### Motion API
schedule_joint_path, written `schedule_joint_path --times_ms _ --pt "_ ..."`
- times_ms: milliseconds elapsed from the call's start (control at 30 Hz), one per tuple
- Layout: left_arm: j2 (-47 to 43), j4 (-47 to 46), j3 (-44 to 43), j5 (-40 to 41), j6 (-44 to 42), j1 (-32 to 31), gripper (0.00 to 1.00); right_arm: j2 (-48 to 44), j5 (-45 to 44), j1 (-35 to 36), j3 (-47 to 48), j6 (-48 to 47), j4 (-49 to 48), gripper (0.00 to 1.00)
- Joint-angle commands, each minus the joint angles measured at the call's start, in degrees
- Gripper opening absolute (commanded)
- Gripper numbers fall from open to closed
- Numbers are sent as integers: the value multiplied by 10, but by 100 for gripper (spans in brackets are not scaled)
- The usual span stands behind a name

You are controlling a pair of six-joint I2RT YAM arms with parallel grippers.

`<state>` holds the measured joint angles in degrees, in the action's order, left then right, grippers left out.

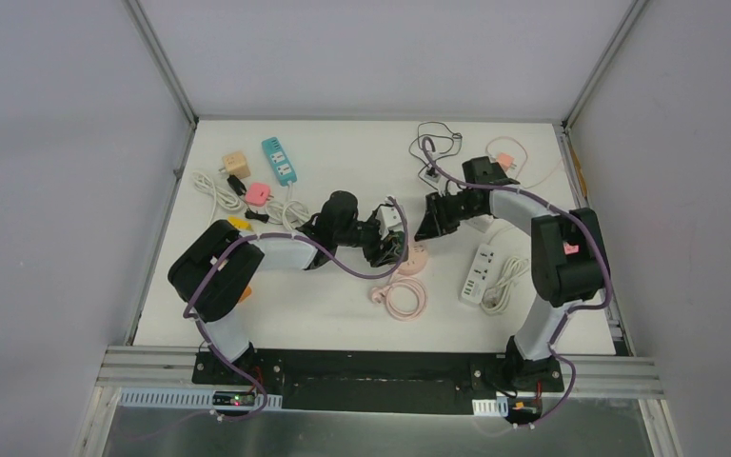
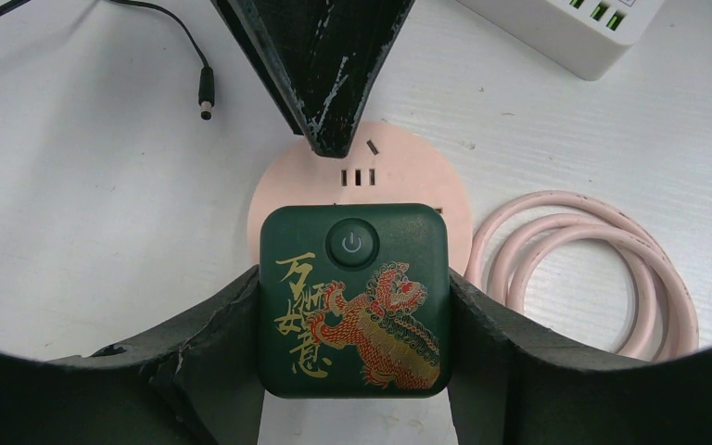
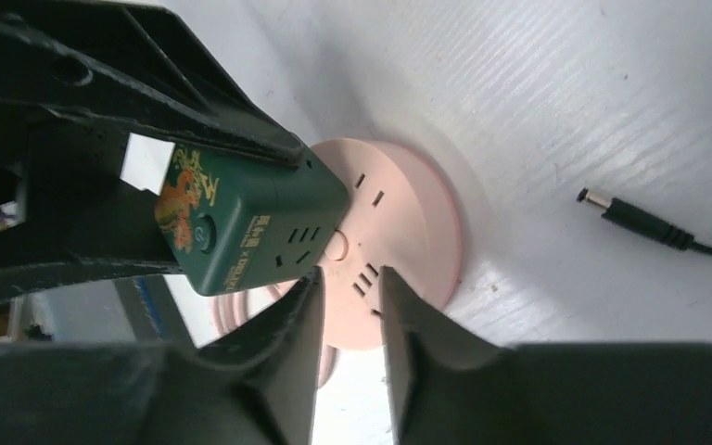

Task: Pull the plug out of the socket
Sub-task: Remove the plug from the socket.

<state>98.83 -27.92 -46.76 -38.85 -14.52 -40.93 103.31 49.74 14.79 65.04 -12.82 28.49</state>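
Observation:
A dark green cube plug (image 2: 354, 297) with a gold and red lion and a power button sits on the round pink socket (image 2: 408, 176). My left gripper (image 2: 354, 311) is shut on the plug, one finger against each side. In the top view the plug (image 1: 388, 249) and socket (image 1: 411, 263) lie at the table's middle. My right gripper (image 3: 352, 278) comes from the right. Its fingertips are above the socket's (image 3: 408, 213) face beside the plug (image 3: 250, 222), a narrow gap between them and nothing in it.
The socket's pink cable (image 1: 405, 297) coils toward the near side. A white power strip (image 1: 478, 273) lies to the right. A black barrel connector (image 3: 635, 222) lies loose near the socket. At the back left are a teal strip (image 1: 279, 160), a beige cube (image 1: 236, 164) and white cords (image 1: 214, 190).

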Motion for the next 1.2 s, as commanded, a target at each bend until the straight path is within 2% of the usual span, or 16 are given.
schedule_joint_path --times_ms 0,67,133,333,567,733,800,933,1067,1167 --pt "-16 25 6 11 -3 -6 0 -33 13 -2 6 -5 7 20" --pt "-15 27 5 15 -2 -6 0 -15 23 -2 18 -6 29 11" --pt "-16 27 6 22 -1 -7 0 6 33 1 30 -9 48 7" --pt "-18 41 -3 51 8 -12 0 42 34 12 40 -29 84 5" --pt "-22 81 -20 86 7 -15 0 71 -40 13 43 -37 102 4" --pt "-34 103 -12 153 -80 -55 0 73 -84 14 44 -18 93 3" --pt "-34 121 -20 167 -85 -60 0 74 -95 14 44 -16 92 3" --pt "-22 177 -65 160 -19 -58 0 75 -111 16 47 -14 94 3" --pt "21 241 -126 106 81 -38 0 76 -123 22 51 -17 99 3" --pt "24 224 -116 135 77 -45 0 79 -131 26 55 -20 104 3"
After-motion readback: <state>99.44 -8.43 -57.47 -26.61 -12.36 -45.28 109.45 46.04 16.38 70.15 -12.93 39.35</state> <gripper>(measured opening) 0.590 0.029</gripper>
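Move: The left gripper already holds the dark green plug, which sits on the round pink socket; the socket's middle is about 3 cm right, 1 cm back and 4 cm below this hand, with the pink cable coil some 10 cm back, 3 cm right and 6 cm down. From the right hand the socket is 3 cm back, 2 cm left and 4 cm down, the plug 2 cm back, 5 cm left and level. The black jack lies about 4 cm ahead, 2 cm right, 5 cm down. Shut the right gripper and bring its closed tips down about 2.5 cm and back some 2 cm onto the pink socket's face, just right of the plug, then hold them there, bearing down. Keep the left grip on the green plug and work it almost in place, tipping its fingers down about 10 degrees and rocking the wrist one way, then the other. ##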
